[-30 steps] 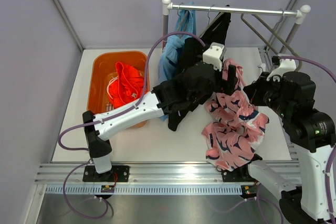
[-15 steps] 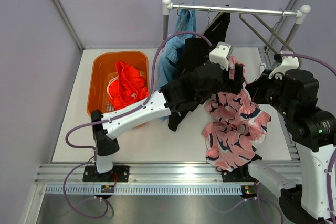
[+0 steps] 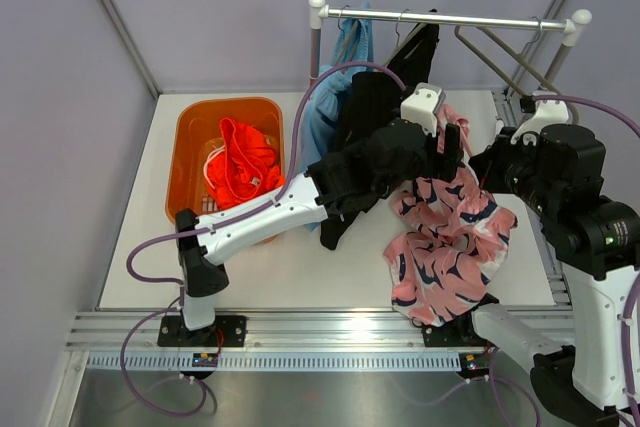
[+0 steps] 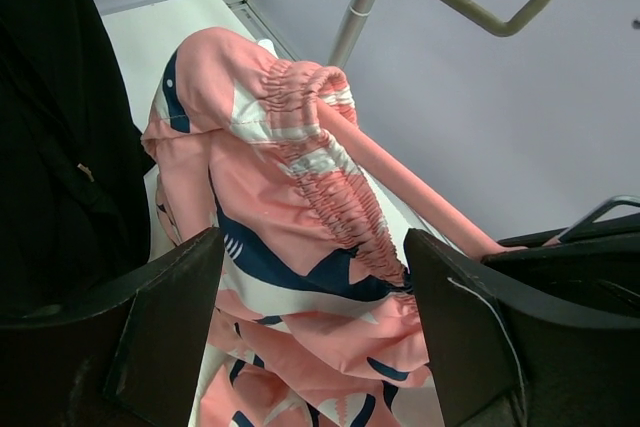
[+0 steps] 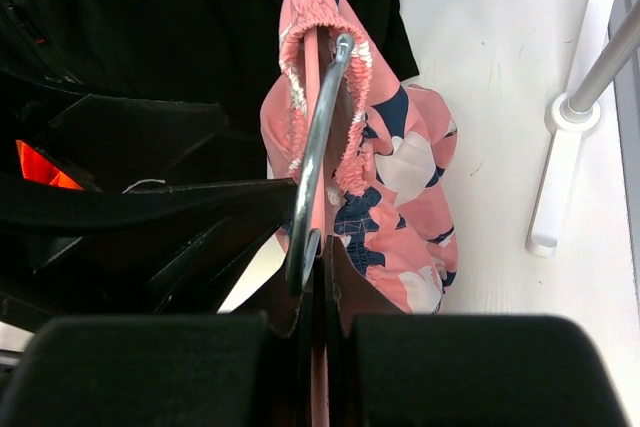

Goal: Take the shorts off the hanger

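Note:
The pink shorts (image 3: pixel 450 237) with a navy-and-white pattern hang by their waistband on a pink hanger (image 4: pixel 410 187) with a metal hook (image 5: pixel 315 147). My right gripper (image 5: pixel 322 247) is shut on that hanger at the hook's base. At the gathered waistband my left gripper (image 4: pixel 315 327) stands open, its fingers (image 4: pixel 170 317) either side of the fabric and apart from it. Black shorts (image 3: pixel 365 107) and light blue shorts (image 3: pixel 325 107) hang from the rail (image 3: pixel 450 19). Orange shorts (image 3: pixel 243 162) lie in the bin.
An orange bin (image 3: pixel 190 137) stands at the back left of the white table. The clothes rack's posts and bare grey hangers (image 3: pixel 510 57) stand at the back right, close behind my right arm. Grey walls enclose the table.
My left gripper has moved slightly right, up to the pink shorts' waistband, and its jaws have narrowed a little. The right gripper has stayed shut on the hanger.

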`<control>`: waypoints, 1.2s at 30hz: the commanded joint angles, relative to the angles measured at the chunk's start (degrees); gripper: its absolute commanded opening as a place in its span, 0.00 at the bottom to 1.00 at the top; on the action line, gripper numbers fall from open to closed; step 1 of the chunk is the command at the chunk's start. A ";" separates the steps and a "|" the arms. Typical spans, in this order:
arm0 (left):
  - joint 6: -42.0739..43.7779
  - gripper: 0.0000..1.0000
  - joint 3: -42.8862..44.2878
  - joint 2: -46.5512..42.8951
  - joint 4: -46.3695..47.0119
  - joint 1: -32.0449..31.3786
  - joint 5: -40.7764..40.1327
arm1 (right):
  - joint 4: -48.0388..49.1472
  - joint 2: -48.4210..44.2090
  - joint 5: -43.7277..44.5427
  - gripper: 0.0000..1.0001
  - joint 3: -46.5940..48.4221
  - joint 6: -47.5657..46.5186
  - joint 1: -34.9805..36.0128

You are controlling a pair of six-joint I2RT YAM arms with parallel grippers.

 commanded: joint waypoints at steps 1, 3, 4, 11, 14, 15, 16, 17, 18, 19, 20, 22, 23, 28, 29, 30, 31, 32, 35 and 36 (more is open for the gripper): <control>-0.44 0.77 2.91 0.38 0.70 -0.35 1.16 | 2.19 0.23 -0.19 0.00 2.25 -1.09 0.33; -0.09 0.72 6.93 2.49 -1.07 -0.26 1.16 | 2.10 0.15 -0.28 0.00 2.34 -1.18 0.42; -0.08 0.70 7.83 3.19 -1.77 -0.35 1.25 | 1.93 0.15 -0.28 0.00 2.60 -1.18 0.33; -0.70 0.57 9.86 5.65 -3.97 -0.18 1.34 | 0.78 1.11 -1.07 0.00 4.80 -1.27 0.33; -0.61 0.53 9.86 6.18 -4.24 -0.09 0.99 | 0.69 1.29 -1.07 0.00 5.06 -1.36 0.42; -0.70 0.53 9.86 6.27 -4.32 0.09 0.99 | 0.69 1.20 -1.07 0.00 4.98 -1.36 0.33; -0.61 0.53 9.86 6.36 -4.41 0.09 0.73 | 0.69 1.20 -1.24 0.00 5.06 -1.36 0.33; -0.61 0.52 9.86 6.45 -4.41 0.17 0.64 | 0.61 1.29 -1.51 0.00 5.15 -1.36 0.42; -0.44 0.52 9.86 6.53 -4.41 0.18 0.38 | 0.61 1.11 -1.60 0.00 5.15 -1.27 0.33; -0.35 0.52 9.95 6.62 -4.41 0.35 -0.24 | 0.52 1.11 -1.60 0.00 5.15 -1.27 0.33; -0.26 0.52 9.95 6.62 -4.41 0.44 -0.76 | 0.43 1.11 -1.77 0.00 5.07 -1.27 0.33; 0.70 0.52 9.77 6.54 -3.63 0.53 -1.82 | 0.17 1.11 -1.77 0.00 4.89 -1.27 0.42; 1.14 0.54 9.86 6.54 -3.19 0.70 -2.00 | 0.17 1.11 -1.95 0.00 4.80 -1.44 0.33; 2.20 0.61 13.54 8.47 -3.88 1.76 -1.30 | -0.18 0.67 -1.95 0.00 4.71 -1.44 0.42; 2.29 0.59 14.16 9.08 -4.15 2.02 -1.21 | -0.18 0.59 -2.21 0.00 4.89 -1.44 0.33; 2.29 0.55 14.52 9.43 -4.32 2.28 -1.03 | -0.18 0.67 -2.21 0.00 4.89 -1.36 0.42; 2.20 0.54 14.78 9.61 -4.41 2.63 -0.42 | -0.27 0.50 -2.47 0.00 4.98 -1.36 0.42; 2.03 0.52 14.87 9.70 -4.41 2.98 0.02 | -0.36 0.41 -2.48 0.00 4.98 -1.36 0.42; 1.76 0.43 14.87 10.14 -4.59 3.42 0.72 | -0.45 0.41 -2.74 0.00 5.07 -1.27 0.42; 1.76 0.42 14.87 10.23 -4.59 3.51 0.90 | -0.36 0.41 -2.83 0.00 5.07 -1.27 0.33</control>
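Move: The near side of the pink shorts' waistband, still draped on the hanger arm, lies about 4 cm ahead of the left hand, 4 cm to its right and 3 cm lower. The black shorts hang some 8 cm ahead and 14 cm to its left; the empty grey hanger is about 11 cm ahead, 10 cm to its right and higher. From the right hand, which holds the pink shorts' hanger by its hook end, the waistband is about 7 cm ahead, 2 cm left and slightly below. Forward and to the right, sinking a little, the left hand works its way some 4 cm in onto the waistband: first right and down, a brief check, then mostly forward, barely turning. Its fingers narrow from wide open to under half, one on either side of the waistband's gathered edge, with no grip visible yet. The right hand stays in place, shut on the hanger. ##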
